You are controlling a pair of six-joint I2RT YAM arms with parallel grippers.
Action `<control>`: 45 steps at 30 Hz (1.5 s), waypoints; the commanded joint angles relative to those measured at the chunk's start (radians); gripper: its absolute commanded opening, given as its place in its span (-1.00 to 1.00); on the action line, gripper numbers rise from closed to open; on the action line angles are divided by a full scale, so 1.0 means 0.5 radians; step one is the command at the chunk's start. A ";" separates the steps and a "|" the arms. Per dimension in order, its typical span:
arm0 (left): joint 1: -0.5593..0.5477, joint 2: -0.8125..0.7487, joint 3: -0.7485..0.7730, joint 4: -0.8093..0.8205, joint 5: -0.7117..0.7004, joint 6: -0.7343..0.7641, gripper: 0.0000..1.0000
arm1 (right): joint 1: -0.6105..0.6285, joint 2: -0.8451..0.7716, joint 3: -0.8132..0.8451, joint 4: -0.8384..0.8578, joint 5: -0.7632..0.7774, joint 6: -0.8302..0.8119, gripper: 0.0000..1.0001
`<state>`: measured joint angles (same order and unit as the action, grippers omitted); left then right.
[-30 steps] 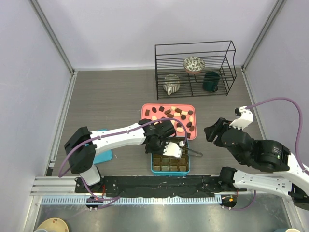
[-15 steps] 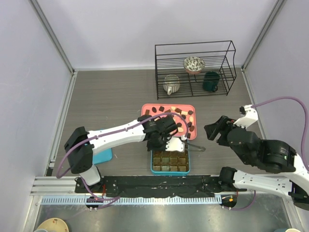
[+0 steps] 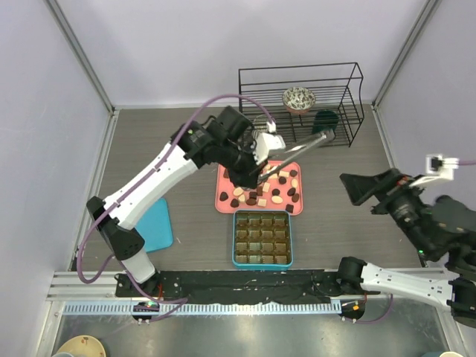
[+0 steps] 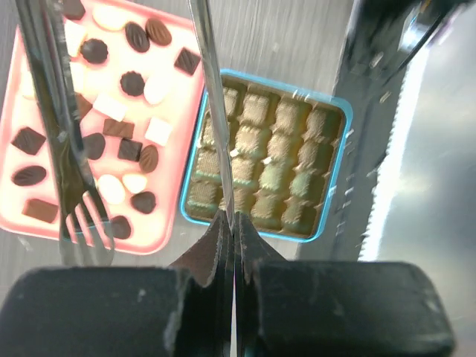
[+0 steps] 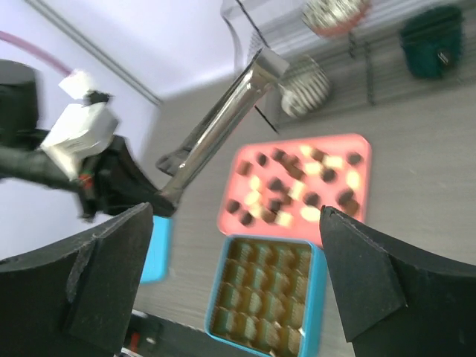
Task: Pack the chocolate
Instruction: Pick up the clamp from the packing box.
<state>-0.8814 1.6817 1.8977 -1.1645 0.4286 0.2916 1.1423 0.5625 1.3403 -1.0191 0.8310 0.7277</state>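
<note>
Small dark, brown and cream chocolate (image 3: pixel 265 190) pieces lie scattered on the pink tray (image 3: pixel 221 195). In front of it stands the teal box (image 3: pixel 261 238), its brown compartments showing nothing inside. My left gripper (image 3: pixel 253 174) hangs above the tray, shut on metal tongs (image 3: pixel 297 152) that slant up toward the rack. In the left wrist view the jaws (image 4: pixel 234 223) pinch one tong arm (image 4: pixel 208 89); the other arm's forked tip (image 4: pixel 85 227) hovers over the chocolate (image 4: pixel 111 111). My right gripper (image 3: pixel 370 192) is raised at the right, open and holding nothing (image 5: pixel 234 286).
A black wire rack (image 3: pixel 301 74) at the back holds a patterned bowl (image 3: pixel 298 98) and a green mug (image 3: pixel 325 123). A blue lid (image 3: pixel 158 225) lies left of the box. The mounting rail (image 3: pixel 223 286) runs along the near edge.
My left arm rose from the teal box and swung back over the pink tray with the tongs. The right gripper opened wide and pulled away to the right and up.
</note>
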 commanded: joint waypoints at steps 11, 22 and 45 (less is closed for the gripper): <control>0.216 -0.081 0.408 -0.113 1.120 -0.423 -1.00 | 0.001 0.245 -0.070 0.633 -0.499 -0.777 0.99; 0.456 -0.154 0.273 0.236 1.548 -0.887 -1.00 | 0.001 0.415 -0.079 0.931 -0.689 -1.038 0.99; 0.827 -0.504 -0.212 0.547 1.818 -1.102 -1.00 | -1.143 0.952 0.068 1.344 -2.818 -0.922 0.99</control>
<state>-0.4885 1.4883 1.8179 -0.9363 1.3140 -0.2741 0.6746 1.0153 1.3613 -0.5110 -0.2970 0.2066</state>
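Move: The clamp hangs from the left fingers, its middle about 16 cm to the left of the right hand, 8 cm ahead and 6 cm below. From the left hand, the open right gripper it is taken to is roughly 24 cm to the right, 4 cm back and 12 cm higher. Some 22 cm below the left hand, the packing box lies 6 cm back and 1 cm to the right, the chocolate tray 10 cm ahead and 2 cm to the right. The clamp, still pinched by one arm near its tip, is carried up about 15 cm by the left hand, drifting back a little, then left; the wrist turns until its fingers point nearly level to the right. The right hand first lifts slightly away, then sweeps some 20 cm left towards the clamp, coming back down and finally forward, turning about 40 degrees counter-clockwise with its fingers kept wide open. ##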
